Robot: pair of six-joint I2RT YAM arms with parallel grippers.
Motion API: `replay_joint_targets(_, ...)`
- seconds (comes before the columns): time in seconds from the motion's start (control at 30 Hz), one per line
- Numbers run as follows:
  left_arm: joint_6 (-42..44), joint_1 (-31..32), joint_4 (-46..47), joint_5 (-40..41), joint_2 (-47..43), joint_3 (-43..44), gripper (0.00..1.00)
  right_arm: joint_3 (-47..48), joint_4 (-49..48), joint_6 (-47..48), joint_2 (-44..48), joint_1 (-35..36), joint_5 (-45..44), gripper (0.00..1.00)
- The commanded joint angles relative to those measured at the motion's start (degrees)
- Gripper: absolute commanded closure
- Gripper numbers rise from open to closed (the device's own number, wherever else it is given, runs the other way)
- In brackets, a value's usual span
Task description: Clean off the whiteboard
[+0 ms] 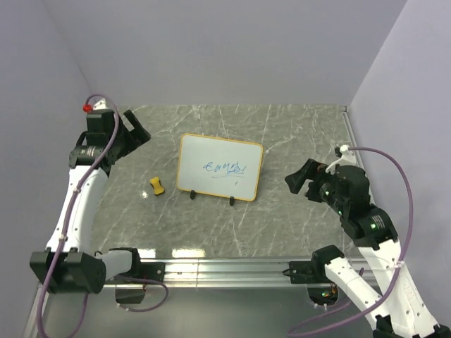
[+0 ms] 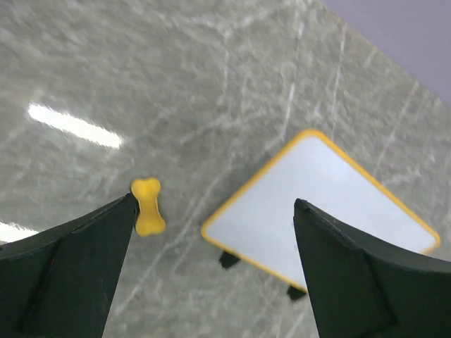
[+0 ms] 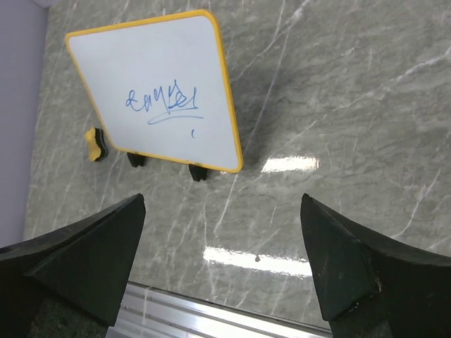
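The whiteboard [image 1: 220,167] stands on two black feet in the middle of the table, yellow-framed, with a blue scribble [image 1: 225,169] on it. It also shows in the left wrist view [image 2: 317,208] and the right wrist view [image 3: 158,88]. A small yellow bone-shaped block [image 1: 156,186] with a dark underside lies to its left, also in the left wrist view [image 2: 148,205]. My left gripper [image 1: 135,128] is open and empty, raised at the far left. My right gripper [image 1: 299,177] is open and empty, raised to the right of the board.
The marble tabletop [image 1: 282,211] ends at an aluminium rail [image 1: 225,271] along the near edge, where both arm bases are bolted. Lilac walls close in the left, back and right sides.
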State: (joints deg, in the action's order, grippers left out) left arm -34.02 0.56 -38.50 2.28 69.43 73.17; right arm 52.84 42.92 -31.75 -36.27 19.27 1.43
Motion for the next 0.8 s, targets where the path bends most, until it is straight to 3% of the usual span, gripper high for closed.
replay_joint_targets(0.0,-1.41,-0.12,-3.07,-9.89,-1.76,-3.72,0.01,0.51,2.52,-0.77,2.52,0.33,-0.12,0.03)
replay_joint_targets(0.07,-2.79,-0.12,-4.81,-11.35,-0.18,-7.15,0.01,-0.36,3.31,-1.56,4.01,0.33,0.85,0.03)
replay_joint_targets(0.17,-7.37,-0.03,-6.93,-3.82,1.59,-10.75,0.01,-0.46,5.59,-2.00,4.81,0.42,1.99,0.02)
replay_joint_targets(0.23,-7.82,0.06,-6.06,-2.46,2.55,-13.82,0.05,0.16,6.91,-1.31,4.37,0.25,3.57,0.03)
replay_joint_targets(0.27,-7.47,0.14,-5.28,-2.46,3.08,-14.62,0.12,0.85,7.96,-0.86,4.19,0.33,5.06,0.04)
replay_joint_targets(0.43,-7.55,1.11,-3.43,0.18,6.86,-18.93,0.18,3.58,10.52,0.72,4.36,0.25,8.14,0.05)
replay_joint_targets(0.77,-4.48,2.69,1.23,2.73,11.34,-19.73,0.25,3.94,10.18,3.01,1.73,0.33,5.95,0.05)
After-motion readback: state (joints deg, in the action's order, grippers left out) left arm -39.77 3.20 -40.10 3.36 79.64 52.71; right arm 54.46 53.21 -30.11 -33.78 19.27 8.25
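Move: The yellow eraser lies on the table well below the left hand, about 25 cm down, some 4 cm back and 4 cm to its right. At that same table height, the whiteboard's middle is roughly 27 cm to the right and 3 cm ahead, and the board's nearer black foot is 17 cm right and 7 cm back. From the right hand the eraser is about 43 cm left and 10 cm ahead, 24 cm lower. Down and somewhat back, the left hand swoops about 19 cm towards the eraser, drawing back 7 cm, while the wrist tips some 30 degrees to point steeply at the table. Its fingers narrow by about a fifth but stay wide open, stopping just above and short of the eraser, untouched. The empty right hand draws back about 4 cm. ##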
